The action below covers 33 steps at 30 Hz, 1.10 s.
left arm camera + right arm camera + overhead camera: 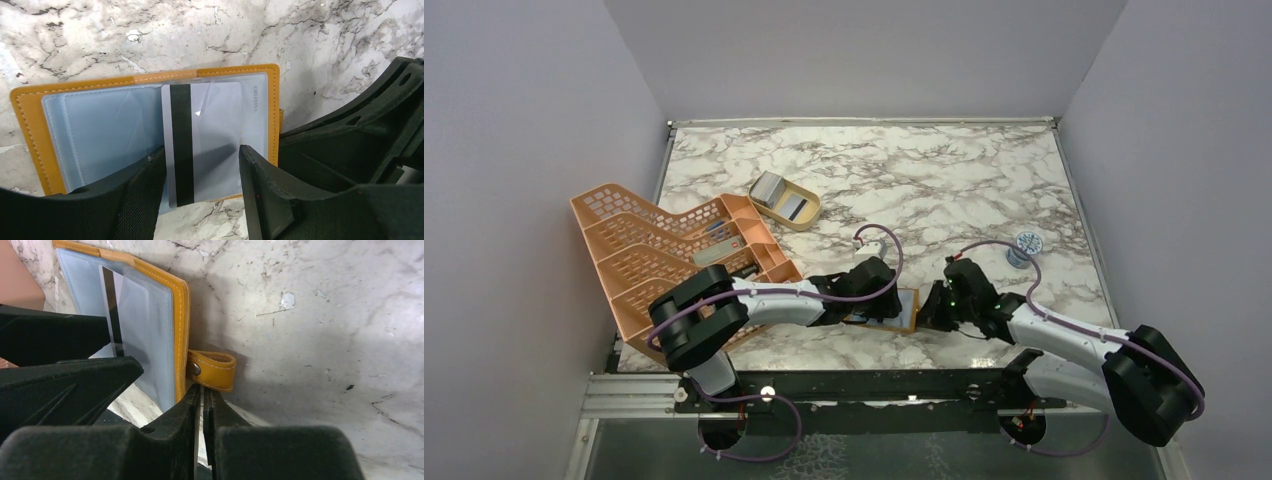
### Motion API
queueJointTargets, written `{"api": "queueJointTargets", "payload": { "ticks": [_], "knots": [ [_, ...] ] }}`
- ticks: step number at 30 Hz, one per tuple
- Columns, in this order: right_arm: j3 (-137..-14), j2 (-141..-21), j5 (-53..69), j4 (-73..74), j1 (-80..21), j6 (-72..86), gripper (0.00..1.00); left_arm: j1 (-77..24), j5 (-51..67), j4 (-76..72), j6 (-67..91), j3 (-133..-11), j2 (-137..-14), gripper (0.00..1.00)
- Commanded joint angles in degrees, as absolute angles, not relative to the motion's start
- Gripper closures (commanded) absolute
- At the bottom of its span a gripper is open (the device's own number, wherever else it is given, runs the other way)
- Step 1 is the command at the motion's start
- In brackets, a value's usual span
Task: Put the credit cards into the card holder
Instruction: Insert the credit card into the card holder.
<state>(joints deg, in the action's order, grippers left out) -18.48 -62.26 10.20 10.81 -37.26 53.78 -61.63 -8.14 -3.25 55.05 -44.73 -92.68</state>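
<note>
The card holder [30, 130] lies open on the marble, mustard-orange outside with pale grey-blue pockets. A credit card [210, 125] with a black stripe sits partly inside its right pocket, the near end sticking out. My left gripper [202, 150] is closing on this card, one finger on each long edge. My right gripper [202, 390] is shut, its tips against the card holder's [180, 315] right edge by the snap tab [215, 370]. In the top view both grippers, left [871, 308] and right [932, 308], meet at the card holder [902, 310]. More credit cards [792, 207] lie in a tan oval dish.
The tan oval dish [812, 215] stands at the back, left of centre. A big peach lattice rack [654, 250] fills the left side, close to my left arm. A small round blue-white object [1027, 243] sits at the right. Grey walls close in the table.
</note>
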Motion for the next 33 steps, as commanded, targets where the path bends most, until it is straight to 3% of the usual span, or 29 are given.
{"api": "queueJointTargets", "payload": {
  "ticks": [1, 23, 27, 33],
  "knots": [
    [-17.93, -63.27, 9.50, 9.70, -39.06, 54.94, 0.91, -62.13, -5.90, -4.27, 56.42, -46.17, -94.30, 0.44],
    [-20.35, -60.01, -0.38, 19.95, -43.07, 56.16, 0.91, -64.86, -2.90, -11.34, 59.50, -46.49, -94.46, 0.48],
    [-21.88, -58.57, -4.00, 24.92, -43.07, 56.67, 0.85, -64.86, -3.13, -11.08, 58.78, -46.50, -94.90, 0.47],
    [-24.35, -53.94, -8.15, 33.00, -43.07, 57.21, 0.67, -64.86, -3.05, -10.56, 56.78, -47.20, -94.48, 0.41]
  ]
}}
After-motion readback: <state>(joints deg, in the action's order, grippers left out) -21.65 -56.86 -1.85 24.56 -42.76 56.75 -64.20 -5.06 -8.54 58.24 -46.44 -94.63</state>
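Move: My left fingertips straddle the long edges of the striped card, which lies right at them, at most 1 cm below. The card holder's right-hand pocket, where the card goes, is centred some 1 cm to their right; its left half lies about 7 cm to their left, level fore and aft. My right fingertips are beside the snap strap, about 1 cm ahead and level sideways. From them the pocket lies about 6 cm left and 1 cm ahead. With the card still between my half-open left fingers, I drag it about 4 cm to my right with the holder, drawing back and rising some 1.5 cm as I go. My nearly shut right hand first edges a little back and left by the holder's edge, then reverses and goes nearly 4 cm right, rolling about 10 degrees and opening its fingers partway around the strap. ##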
